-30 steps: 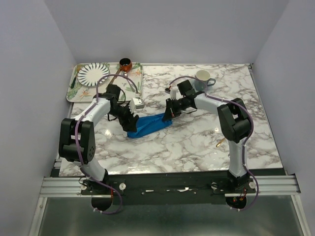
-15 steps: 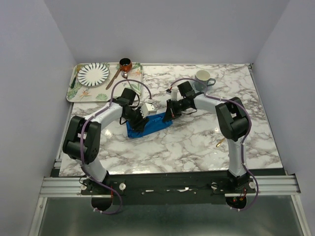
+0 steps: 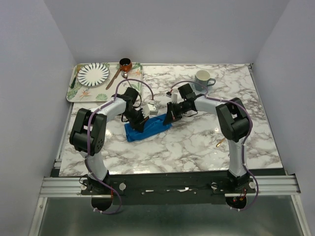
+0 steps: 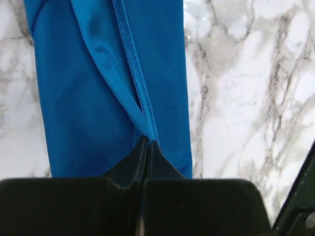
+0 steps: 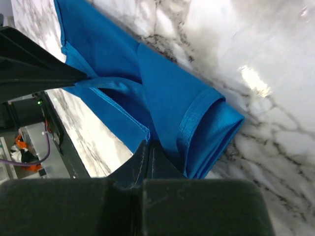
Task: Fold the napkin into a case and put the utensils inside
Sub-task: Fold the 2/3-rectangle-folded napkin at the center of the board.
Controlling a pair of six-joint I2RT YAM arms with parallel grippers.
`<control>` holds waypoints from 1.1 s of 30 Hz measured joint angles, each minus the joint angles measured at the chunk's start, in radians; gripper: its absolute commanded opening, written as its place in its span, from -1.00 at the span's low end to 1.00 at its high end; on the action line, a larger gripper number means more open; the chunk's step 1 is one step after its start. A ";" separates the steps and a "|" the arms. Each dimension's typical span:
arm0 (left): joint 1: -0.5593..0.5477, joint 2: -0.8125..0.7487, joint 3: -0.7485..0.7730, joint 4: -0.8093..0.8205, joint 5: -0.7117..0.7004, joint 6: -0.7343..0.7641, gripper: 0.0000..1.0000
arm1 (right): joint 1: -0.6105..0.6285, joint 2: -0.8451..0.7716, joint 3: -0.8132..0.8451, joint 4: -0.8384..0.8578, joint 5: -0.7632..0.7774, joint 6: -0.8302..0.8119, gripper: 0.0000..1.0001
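The blue napkin (image 3: pixel 147 128) lies folded into a long narrow strip on the marble table between my two arms. My left gripper (image 3: pixel 139 123) is shut on a hemmed edge of the napkin (image 4: pixel 98 98), and the cloth pulls into a ridge at the left gripper's tips (image 4: pixel 147 143). My right gripper (image 3: pixel 170 117) is shut on a hemmed corner at the strip's other end, where the napkin (image 5: pixel 197 113) shows a rolled fold; the jaws (image 5: pixel 149 145) meet on the cloth. One gold-coloured utensil (image 3: pixel 220 143) lies by the right arm, partly hidden.
A patterned tray (image 3: pixel 74 89) at the back left holds a striped plate (image 3: pixel 93 73), a small brown bowl (image 3: pixel 126 63) and a brown-handled spoon (image 3: pixel 114 77). A pale mug (image 3: pixel 203 78) stands at the back, behind the right arm.
My left arm swung right onto the napkin and its gripper went from open to shut on the cloth's edge. The right gripper stayed put, holding its corner.
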 measured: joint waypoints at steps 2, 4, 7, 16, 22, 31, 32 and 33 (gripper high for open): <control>0.000 -0.002 -0.001 -0.027 0.019 0.011 -1.00 | 0.000 -0.019 -0.031 0.000 -0.009 -0.003 -0.99; -0.001 -0.010 -0.012 -0.049 0.041 0.025 -1.00 | 0.000 -0.052 -0.071 0.000 -0.026 -0.003 -0.99; -0.002 -0.038 -0.046 -0.081 0.073 0.044 -0.84 | 0.000 -0.108 -0.130 -0.003 -0.042 -0.002 -0.99; -0.006 -0.059 -0.075 -0.117 0.136 0.035 0.11 | 0.000 -0.177 -0.171 -0.004 -0.057 -0.009 -0.99; -0.009 -0.059 -0.069 -0.117 0.172 -0.006 0.34 | 0.000 -0.159 -0.158 -0.002 -0.056 -0.006 -0.99; -0.039 -0.040 -0.065 -0.071 0.180 -0.103 0.48 | 0.000 -0.108 -0.146 0.025 -0.056 0.063 -0.99; -0.041 -0.035 -0.065 -0.061 0.180 -0.117 0.48 | 0.000 -0.106 -0.146 0.027 -0.056 0.069 -0.99; -0.041 -0.032 -0.065 -0.052 0.180 -0.131 0.48 | 0.000 -0.102 -0.146 0.032 -0.056 0.082 -0.99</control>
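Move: The napkin's folded strip is pinched by both closed hands; its near edge lies about 3 cm straight back of the left hand and some 2 cm straight back of the right, roughly 1 cm lower. From the left hand, the tray's middle is about 25 cm ahead and 14 cm left. From the right hand, the cup on its saucer stands some 19 cm ahead and 16 cm right. The napkin's pinched upper layer is drawn back towards the bases by both hands, the left going about 5 cm and the right about 4 cm, the right also lifting some 3 cm before sinking partway again. The left fingers then let go and open wide, and that hand eases 2–3 cm to the right with a slight rise and a tilt; the right keeps its pinch. ##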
